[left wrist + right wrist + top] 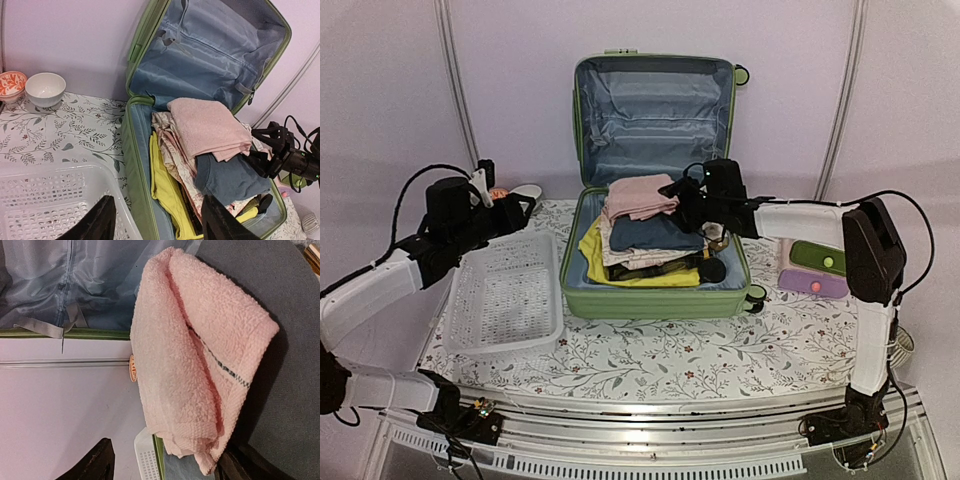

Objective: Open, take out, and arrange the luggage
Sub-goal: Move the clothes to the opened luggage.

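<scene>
The luggage (pixel 660 303) lies open on the table, its lid upright against the back wall, grey-blue lining showing (pixel 210 55) (pixel 100 280). Folded clothes fill it: a pink towel (pixel 638 195) (pixel 207 125) (pixel 200 350) on top, a blue-grey garment (pixel 655 233) (pixel 230 177) under it, and floral and yellow pieces (pixel 165 185) below. My right gripper (pixel 672 190) (pixel 165 455) is open, and the towel's near end hangs between its spread fingers without being clamped. My left gripper (pixel 520 212) (pixel 160 215) is open with nothing in it, above the basket's far end, left of the luggage.
A white perforated basket (pixel 505 295) (pixel 45 205) sits left of the luggage. A white bowl (pixel 45 89) and an orange-patterned bowl (pixel 11 82) stand at the back left. A small green and purple box (pixel 815 270) lies right of the luggage.
</scene>
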Robot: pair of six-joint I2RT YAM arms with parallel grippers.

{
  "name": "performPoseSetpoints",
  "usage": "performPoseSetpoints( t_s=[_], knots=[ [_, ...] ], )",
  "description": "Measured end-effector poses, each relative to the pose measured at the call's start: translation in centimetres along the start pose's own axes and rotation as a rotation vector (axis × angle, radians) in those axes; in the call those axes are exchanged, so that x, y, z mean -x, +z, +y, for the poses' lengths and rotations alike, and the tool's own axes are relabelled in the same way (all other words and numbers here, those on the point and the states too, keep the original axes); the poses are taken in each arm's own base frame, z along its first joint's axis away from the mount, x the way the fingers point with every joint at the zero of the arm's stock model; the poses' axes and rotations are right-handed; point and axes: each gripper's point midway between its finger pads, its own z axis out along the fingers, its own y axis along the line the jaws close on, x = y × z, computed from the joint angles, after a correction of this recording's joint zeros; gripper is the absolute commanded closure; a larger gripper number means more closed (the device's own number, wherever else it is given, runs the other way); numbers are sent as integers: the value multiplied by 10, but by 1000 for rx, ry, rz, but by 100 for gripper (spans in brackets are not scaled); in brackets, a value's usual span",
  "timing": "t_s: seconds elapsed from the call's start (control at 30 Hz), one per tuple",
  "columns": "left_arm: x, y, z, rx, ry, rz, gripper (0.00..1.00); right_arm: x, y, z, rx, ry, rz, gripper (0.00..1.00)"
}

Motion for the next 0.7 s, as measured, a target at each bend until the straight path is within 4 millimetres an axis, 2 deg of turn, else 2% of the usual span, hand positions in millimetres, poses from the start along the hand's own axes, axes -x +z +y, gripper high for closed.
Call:
performPoseSetpoints(
  t_s=[0.03,0.07,0.17,0.23,0.33,0.53,0.7],
  knots=[
    [0,-1,0,0,0,-1,39,2,2,1,-1,13,-10,35],
    [0,-2,0,0,0,-1,39,3,4,2,-3,26,-18,41],
    [3,-6,-1,-2,2,-10,39,6,9,2,-11,64,-38,76],
    [6,-8,-2,-3,5,-16,38,8,11,1,-16,92,-47,90],
    [8,-12,-3,-3,8,-24,38,8,12,-2,-21,117,-51,96],
    [10,-18,-4,-4,24,-26,39,6,12,-2,-18,130,-48,97],
    [6,-18,-8,-20,36,-12,39,-11,2,-12,-39,122,-26,97]
  ],
)
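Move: Just beyond the right fingertips is the near right corner of the pink cloth; its middle lies about 7 cm to that hand's left, 3 cm ahead and roughly level with it. The dark blue garment under it is centred some 7 cm back, 4 cm left and 5 cm lower, the yellow one about 13 cm back, 13 cm left and 9 cm down. From the left hand, the pink cloth is roughly 15 cm ahead, 22 cm right and 9 cm lower. Easing about 1.5 cm forward onto the corner of the pink cloth, the right hand snaps its fingers almost shut and pinches the edge between them, then draws back about 2 cm while sinking about 1 cm, keeping its pinch. The wrist turns only some 5 degrees. The empty left hand drifts roughly 2 cm back and up, over by the basket, fingers still open. ##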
